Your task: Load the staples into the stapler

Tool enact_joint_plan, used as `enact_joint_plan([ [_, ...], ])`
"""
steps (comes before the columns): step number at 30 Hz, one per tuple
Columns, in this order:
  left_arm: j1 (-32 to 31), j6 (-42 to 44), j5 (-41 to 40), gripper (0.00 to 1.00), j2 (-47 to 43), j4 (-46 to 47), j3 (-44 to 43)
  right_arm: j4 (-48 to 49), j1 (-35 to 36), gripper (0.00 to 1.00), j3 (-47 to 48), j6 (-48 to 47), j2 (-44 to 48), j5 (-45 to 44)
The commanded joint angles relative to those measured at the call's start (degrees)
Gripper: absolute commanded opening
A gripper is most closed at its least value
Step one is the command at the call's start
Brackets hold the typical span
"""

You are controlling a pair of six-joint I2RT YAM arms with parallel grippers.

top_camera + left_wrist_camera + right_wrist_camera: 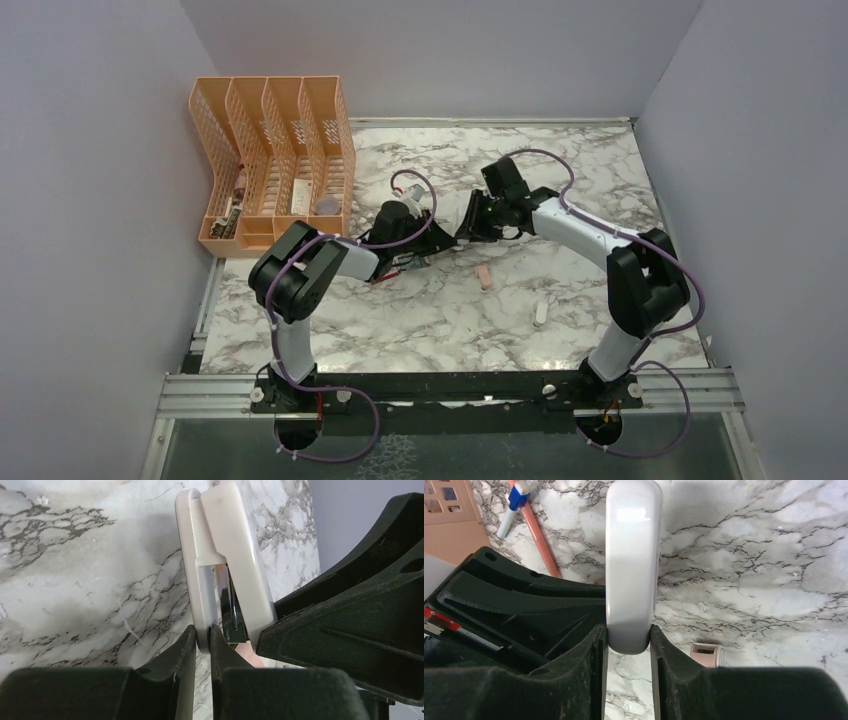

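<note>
The white stapler (pixel 220 555) is held up between both grippers, above the marble table. My left gripper (pixel 202 636) is shut on its thin white lower arm, and the silver inner rail (pixel 231 611) shows in the gap beside it. My right gripper (pixel 628 639) is shut on the end of the rounded white top body (pixel 631 565). In the top view the two grippers (pixel 436 232) (pixel 474 222) meet at mid-table around the stapler (pixel 470 208). The staples are out of view; only a bit of red (pixel 390 274) shows under my left forearm.
A short pink block (pixel 485 277) lies just in front of the grippers, and a small white piece (pixel 541 313) lies nearer the right arm. An orange pen with a white and blue thing across it lies to the left. An orange file organizer (pixel 275 160) stands at the back left.
</note>
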State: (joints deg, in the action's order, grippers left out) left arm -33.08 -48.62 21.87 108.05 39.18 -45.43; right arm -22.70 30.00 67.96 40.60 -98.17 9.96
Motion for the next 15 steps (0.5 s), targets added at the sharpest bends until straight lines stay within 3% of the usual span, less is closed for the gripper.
enact_joint_plan([
  [1,-0.2,2.5,0.5,0.1,2.8,0.3,0.2,-5.4,-1.0,0.19,7.6,-3.7,-0.4,-6.2],
  [9,-1.4,4.0,1.1,0.08,4.7,0.3,-0.7,-10.2,-5.5,0.2,14.5,-8.9,0.1,-14.6],
  [15,-2.0,4.0,2.5,0.08,6.3,0.3,-1.7,-6.9,-6.0,0.21,18.7,-13.0,-3.1,-17.3],
])
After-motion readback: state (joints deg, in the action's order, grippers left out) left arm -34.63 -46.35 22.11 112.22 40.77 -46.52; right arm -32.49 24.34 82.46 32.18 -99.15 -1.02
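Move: The stapler is already held by both hands, hinge outward, its middle about 3 cm ahead of the right hand, roughly in line sideways and 1 cm lower. From the left hand, on the base near its nose, that middle is some 3 cm ahead and 2 cm right, 1 cm up. The pink block lies about 6 cm back and 4 cm right of the right hand, 8 cm below; the red staples box some 14 cm left and 4 cm back of the left, 5 cm down. The stapler's top arm, still pinched at the nose, is swung up and over towards the hinge end: the right hand carries it about 7 cm forward, nearly as far right and up, tilting some 15 degrees so its fingers point more outward. The left keeps its pinch on the base, holding against the pull, and sinks about 2 cm, drifting slightly right. ##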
